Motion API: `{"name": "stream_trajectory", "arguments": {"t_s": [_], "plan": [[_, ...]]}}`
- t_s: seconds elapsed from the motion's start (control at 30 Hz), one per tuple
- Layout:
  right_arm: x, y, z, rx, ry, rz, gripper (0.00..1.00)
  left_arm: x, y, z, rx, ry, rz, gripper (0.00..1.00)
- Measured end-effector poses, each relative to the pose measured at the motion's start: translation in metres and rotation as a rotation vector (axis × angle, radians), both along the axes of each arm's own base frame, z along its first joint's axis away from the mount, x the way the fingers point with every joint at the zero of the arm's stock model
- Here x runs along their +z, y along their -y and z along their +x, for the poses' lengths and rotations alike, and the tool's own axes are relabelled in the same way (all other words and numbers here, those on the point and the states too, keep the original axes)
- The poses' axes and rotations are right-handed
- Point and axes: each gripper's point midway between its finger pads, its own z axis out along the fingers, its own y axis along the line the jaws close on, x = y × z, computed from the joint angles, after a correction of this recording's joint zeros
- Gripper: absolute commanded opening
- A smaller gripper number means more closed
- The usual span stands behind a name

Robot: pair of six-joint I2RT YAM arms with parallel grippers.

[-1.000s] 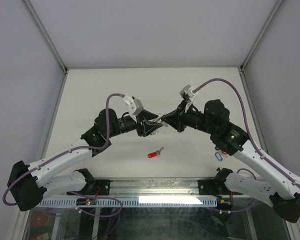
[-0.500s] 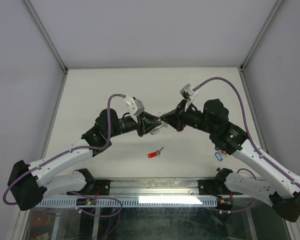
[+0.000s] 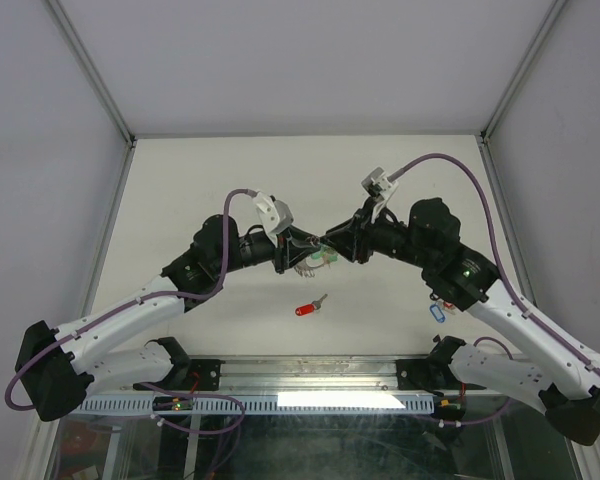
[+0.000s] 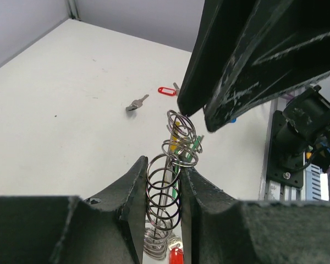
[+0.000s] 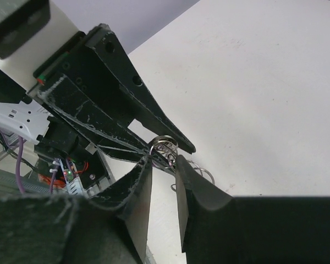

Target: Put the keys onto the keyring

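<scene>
The keyring point(image 4: 164, 192), a silvery coiled wire loop, is held in the air between the two arms. My left gripper point(image 4: 160, 165) is shut on its coil. In the top view the left gripper point(image 3: 300, 252) and right gripper point(image 3: 328, 243) meet tip to tip. My right gripper point(image 5: 164, 157) is opening around the coil's end point(image 5: 165, 147). Keys with a green tag point(image 4: 196, 146) and a yellow tag point(image 4: 176, 127) hang on the ring by small rings. A red tag point(image 4: 176, 257) shows below the coil. A red-tagged key point(image 3: 308, 307) lies on the table.
A bare silver key point(image 4: 136, 104) lies on the table near the red-tagged key point(image 4: 166, 90). A blue tag point(image 3: 438, 312) lies by the right arm's forearm. White walls and metal posts enclose the table on three sides.
My left gripper has closed on the coil. The ring with the green tag now hangs lower between the two grippers.
</scene>
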Motion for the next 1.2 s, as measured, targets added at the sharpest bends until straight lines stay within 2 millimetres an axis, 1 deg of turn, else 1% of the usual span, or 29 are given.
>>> {"name": "stream_trajectory", "arguments": {"t_s": [0.17,0.3,0.43,0.53,0.6,0.77,0.83,0.9,1.03,1.13,1.2], "plan": [[0.013,0.004,-0.004,-0.001,0.017,0.013,0.27,-0.010,-0.002,-0.001,-0.001,-0.015,0.037,0.00],[0.019,0.008,-0.006,-0.001,0.038,0.010,0.27,-0.011,-0.002,-0.001,-0.002,-0.010,0.046,0.00],[0.014,0.011,-0.005,0.006,0.069,-0.033,0.26,-0.013,-0.003,-0.001,-0.002,-0.009,0.054,0.00],[0.014,0.015,-0.007,0.030,0.146,-0.062,0.26,-0.014,-0.003,-0.001,-0.003,-0.014,0.060,0.00],[0.013,0.019,-0.013,0.061,0.236,-0.062,0.24,-0.012,-0.003,-0.001,-0.004,-0.017,0.064,0.00],[-0.006,0.026,-0.032,0.173,0.451,-0.093,0.22,-0.007,-0.001,-0.001,-0.011,-0.014,0.059,0.00],[-0.008,0.025,-0.037,0.216,0.513,-0.111,0.21,-0.008,-0.001,-0.002,-0.014,-0.016,0.061,0.00],[-0.005,0.021,-0.040,0.251,0.581,-0.121,0.20,-0.009,-0.001,-0.002,-0.016,-0.020,0.064,0.00],[-0.006,0.014,-0.048,0.302,0.636,-0.135,0.17,-0.009,-0.001,-0.003,-0.018,-0.030,0.060,0.00],[-0.005,0.010,-0.055,0.319,0.652,-0.125,0.21,-0.008,0.000,-0.004,-0.016,-0.046,0.051,0.00],[-0.008,0.007,-0.059,0.321,0.664,-0.120,0.22,-0.006,0.000,-0.003,-0.011,-0.050,0.042,0.00]]}}
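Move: The right hand's part-open fingers sit around the upper wire end of the keyring. The bulk of the ring hangs some 6 cm below, 3 cm back and 2 cm to their left, and its green tag about 5 cm below and 3 cm back, with no sideways offset. The red-tagged key lies on the table roughly 7 cm back, 2 cm left and 28 cm down. From the left fingertips, which grip the coil, the ring's middle is about 3 cm back and 3 cm below. The right fingers, already loosened, come free of the keyring's wire end, rising about 2 cm and easing right. The right hand then draws back towards the robot, some 6 cm in all, sinking again and edging back left while the wrist rolls around 40 degrees. Its fingers stay part open. The left hand keeps its pinch on the coil, dipping barely 1 cm. ##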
